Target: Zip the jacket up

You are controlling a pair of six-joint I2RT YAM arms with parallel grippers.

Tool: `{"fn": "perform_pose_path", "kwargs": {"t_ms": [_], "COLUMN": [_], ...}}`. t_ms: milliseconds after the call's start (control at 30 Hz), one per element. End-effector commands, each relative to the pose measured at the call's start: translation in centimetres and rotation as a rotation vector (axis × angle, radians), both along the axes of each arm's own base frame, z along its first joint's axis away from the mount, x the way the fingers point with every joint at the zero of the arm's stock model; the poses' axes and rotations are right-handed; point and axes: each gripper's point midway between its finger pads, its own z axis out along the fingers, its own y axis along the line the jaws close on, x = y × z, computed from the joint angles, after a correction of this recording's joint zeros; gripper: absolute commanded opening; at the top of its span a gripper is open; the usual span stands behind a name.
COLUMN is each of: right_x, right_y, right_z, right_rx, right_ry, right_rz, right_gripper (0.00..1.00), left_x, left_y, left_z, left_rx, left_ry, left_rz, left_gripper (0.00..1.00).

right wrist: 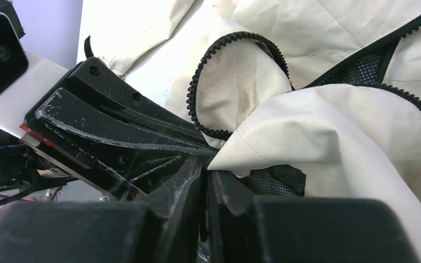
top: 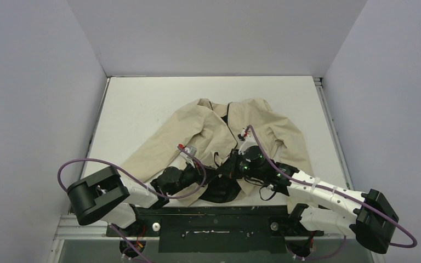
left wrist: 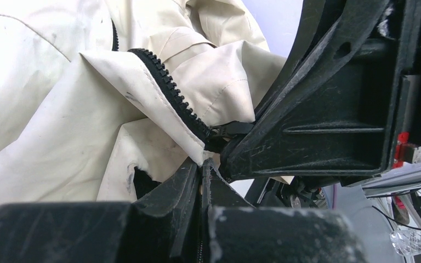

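Note:
The beige jacket [top: 214, 126] lies face up on the white table [top: 142, 104], with its front open toward the collar. Both grippers meet at its lower front edge. My left gripper [top: 223, 171] [left wrist: 204, 164] is shut, pinching the beige hem just under the foot of the black zipper teeth [left wrist: 167, 82]. The zipper slider [left wrist: 219, 133] sits at the bottom of the teeth, and its pull tab runs in between the right gripper's fingers [left wrist: 307, 126]. My right gripper [top: 234, 160] [right wrist: 205, 164] is shut, a beige corner touching its tips. A loose row of teeth [right wrist: 193, 93] curls above.
Dark mesh lining [right wrist: 277, 178] shows under the lifted flap. The left gripper's black fingers [right wrist: 115, 131] crowd close on the right gripper's left. Purple cables [top: 87, 161] loop off both arms. A black rail [top: 214, 219] runs along the near table edge, and grey walls close in three sides.

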Motion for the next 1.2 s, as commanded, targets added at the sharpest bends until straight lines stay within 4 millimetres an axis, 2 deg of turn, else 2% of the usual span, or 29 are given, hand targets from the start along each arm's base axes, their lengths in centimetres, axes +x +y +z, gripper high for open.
{"fn": "perform_pose_path", "kwargs": {"t_ms": [0,133,233,400,500,633,800,933,1033,1167], "right_x": [3.2,1.7,1.0,0.4,-0.1,-0.6,-2.6,-4.5,-5.1,-4.7], "right_y": [-0.2,-0.5,-0.7,-1.3,-2.3,-3.2,-2.3,-1.6,-1.4,-1.0], "right_z": [5.0,3.2,2.2,1.2,0.4,0.9,0.5,-1.4,-3.2,-3.9], "right_rx": [0.069,0.064,0.077,0.062,-0.004,-0.026,0.045,0.038,-0.016,-0.024], "right_ry": [-0.185,-0.15,-0.121,-0.092,-0.07,-0.064,-0.007,-0.053,-0.113,-0.167], "right_rz": [-0.062,-0.014,-0.005,-0.01,-0.007,-0.01,0.052,0.086,0.096,0.091], "right_gripper": [0.12,0.34,0.42,0.44,0.45,0.39,0.35,0.4,0.44,0.44], "left_x": [-2.0,-2.0,-2.1,-2.1,-2.0,-1.9,-1.9,-1.6,-1.7,-1.7], "left_y": [0.1,0.0,-0.2,-0.4,-0.4,-0.3,-0.3,-0.3,-0.3,-0.1], "left_z": [-2.6,-2.8,-3.0,-3.1,-3.0,-2.9,-2.8,-2.6,-2.6,-2.8], "left_rx": [0.09,0.098,0.104,0.1,0.096,0.095,0.091,0.084,0.079,0.08], "left_ry": [0.049,0.05,0.056,0.06,0.059,0.056,0.048,0.05,0.053,0.06], "left_rz": [-0.071,-0.077,-0.087,-0.089,-0.086,-0.079,-0.074,-0.065,-0.065,-0.059], "left_gripper": [0.0,0.0,0.0,0.0,0.0,0.0,0.0,0.0,0.0,0.0]}}
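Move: Both hands start nearly tip to tip at the jacket's bottom, shut on the zipper edges. From the right hand, the dark lining hanging at the hem lies about 5 cm back, 1 cm left and some 7 cm below. The left front's corner, pinched by the left gripper, is about 2 cm left and level fore and aft; the upturned zipper loop is about 4 cm ahead and 2 cm left. From the left hand, the lining is about 5 cm back, 2 cm right and 5 cm below. Open the right gripper partway to release the zipper edge, ease it about 3 cm right, then sweep it back and down with the fingers open, ending some 7 cm back and 5 cm lower beside the hanging lining. Meanwhile lower the left gripper about 4 cm and slightly back, tilting it slightly, then hold still, keeping its pinch on the left front's corner. ##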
